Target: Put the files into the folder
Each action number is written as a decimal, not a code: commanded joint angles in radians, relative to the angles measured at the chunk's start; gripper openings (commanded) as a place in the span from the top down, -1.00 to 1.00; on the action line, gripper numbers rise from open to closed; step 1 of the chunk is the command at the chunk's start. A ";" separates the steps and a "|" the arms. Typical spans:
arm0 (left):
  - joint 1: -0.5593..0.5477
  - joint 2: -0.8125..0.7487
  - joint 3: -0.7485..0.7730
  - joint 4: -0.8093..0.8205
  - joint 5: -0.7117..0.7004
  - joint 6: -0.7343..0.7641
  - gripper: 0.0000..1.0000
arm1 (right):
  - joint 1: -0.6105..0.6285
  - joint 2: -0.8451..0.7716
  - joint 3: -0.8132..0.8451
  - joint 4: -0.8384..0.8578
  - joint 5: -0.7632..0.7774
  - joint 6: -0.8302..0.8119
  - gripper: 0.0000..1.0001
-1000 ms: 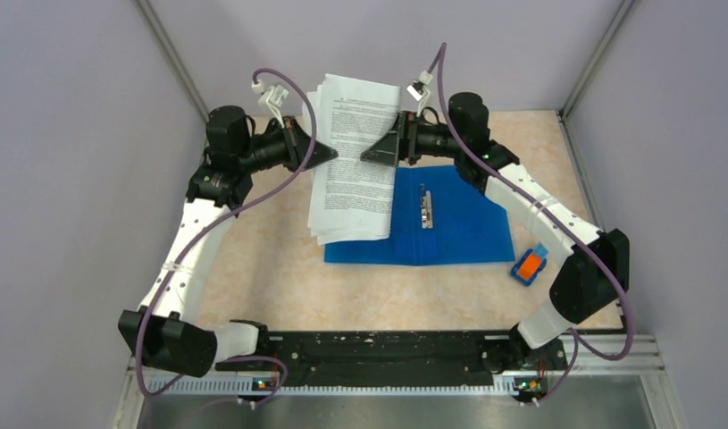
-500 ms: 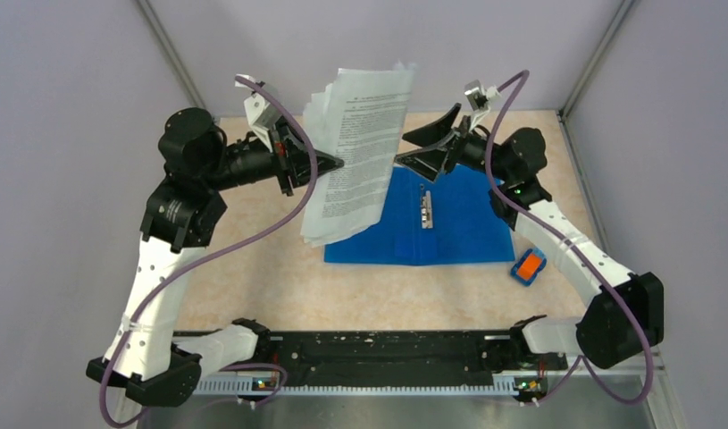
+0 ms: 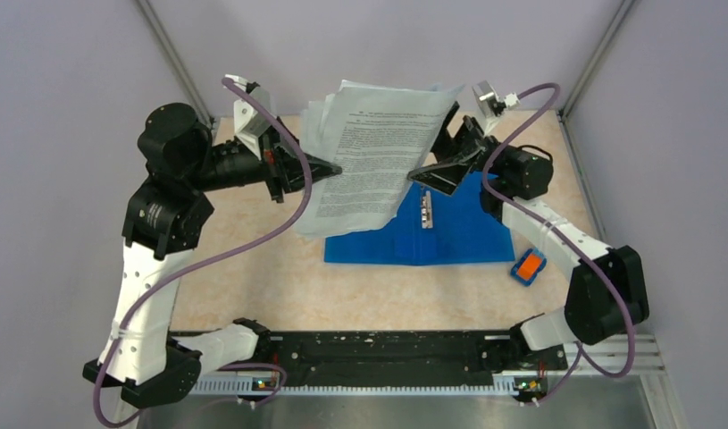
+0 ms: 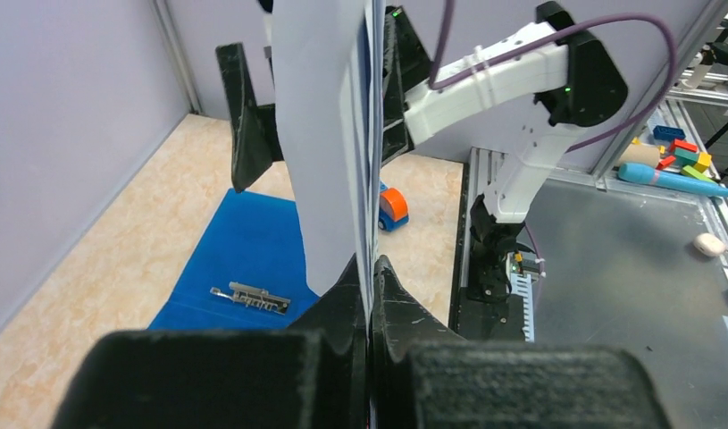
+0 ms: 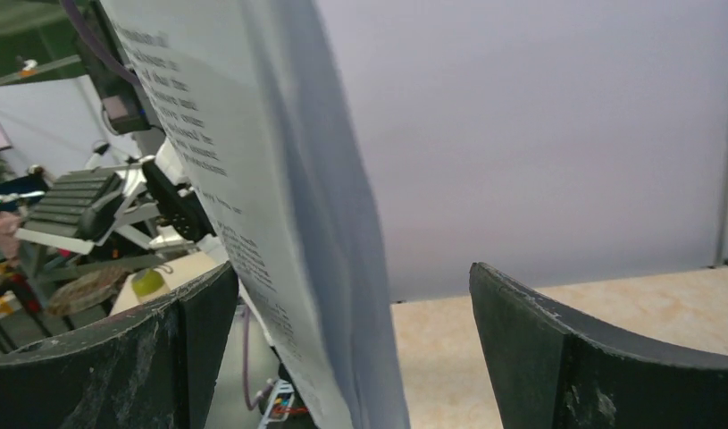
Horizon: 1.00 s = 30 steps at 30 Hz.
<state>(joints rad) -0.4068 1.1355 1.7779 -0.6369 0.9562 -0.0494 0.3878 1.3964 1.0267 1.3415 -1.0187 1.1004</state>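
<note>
The files (image 3: 378, 152), a stack of white printed sheets, hang in the air above the table's back half, tilted. My left gripper (image 3: 333, 168) is shut on their left edge, and its fingertips (image 4: 371, 268) pinch the sheets (image 4: 324, 134) edge-on. My right gripper (image 3: 440, 154) is open, its fingers straddling the stack's right edge without pressing it. In the right wrist view the sheets (image 5: 253, 179) stand between the wide jaws (image 5: 351, 268), nearer the left finger. The blue folder (image 3: 458, 228) lies open on the table, with its metal clip (image 3: 425, 207) showing.
A small orange-and-blue object (image 3: 528, 266) sits on the table just right of the folder, and shows past the sheets (image 4: 393, 207) in the left wrist view. Grey walls close in the back and both sides. The black arm rail (image 3: 378, 353) runs along the near edge.
The right gripper opened a little wider, and its jaws now straddle the sheets' right edge. The left arm lifted and tilted the stack higher off the folder.
</note>
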 commanded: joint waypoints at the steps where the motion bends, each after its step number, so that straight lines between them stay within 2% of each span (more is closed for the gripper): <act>1: -0.004 0.011 0.063 -0.001 0.050 0.019 1.00 | -0.003 0.062 0.089 0.345 -0.054 0.228 -0.98; 10: -0.004 0.030 0.076 0.004 0.019 0.020 1.00 | 0.045 0.128 0.169 0.380 -0.079 0.265 -0.98; 15: 0.001 0.041 0.083 0.006 -0.107 0.017 1.00 | 0.076 0.128 0.197 0.380 -0.104 0.274 -0.95; 17: 0.007 0.040 0.081 0.010 -0.157 0.013 1.00 | 0.076 0.120 0.188 0.378 -0.103 0.273 -0.86; 20: 0.018 0.038 0.078 0.012 -0.237 0.001 1.00 | 0.069 0.113 0.175 0.371 -0.094 0.274 -0.61; 24: 0.028 0.024 0.047 0.036 -0.304 -0.025 1.00 | 0.051 0.096 0.152 0.292 -0.075 0.234 -0.11; 28: 0.030 0.012 0.006 0.067 -0.300 -0.046 1.00 | 0.050 0.032 0.119 0.042 -0.031 0.035 0.39; 30: 0.031 0.010 -0.006 0.068 -0.304 -0.046 1.00 | 0.050 -0.014 0.104 -0.174 0.022 -0.103 0.66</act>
<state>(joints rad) -0.3801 1.1702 1.7924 -0.6346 0.6842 -0.0742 0.4423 1.4925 1.1477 1.4384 -1.0824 1.2484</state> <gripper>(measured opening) 0.012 0.274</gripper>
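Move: The files, hanging in the left hand's grip, have their middle about 8 cm right of it, nearly level in height and roughly 1 cm ahead. From the right hand that middle is about 9 cm left, 5 cm back and 7 cm higher, the near edge already running between its spread fingers. The open folder lies some 24 cm ahead, 21 cm right and 50 cm below the left hand; from the right, 17 cm ahead, 4 cm right and 44 cm below. The files stay pinched at their left edge and are swung forward by the left hand, which first eases back and up about 1 cm, then goes roughly 7 cm forward, turning some 15 degrees counter-clockwise. Around their right edge the right hand edges about 2 cm left and back, turns counter-clockwise too, then closes its wide-open fingers to about a quarter, taking the sheets between them. ##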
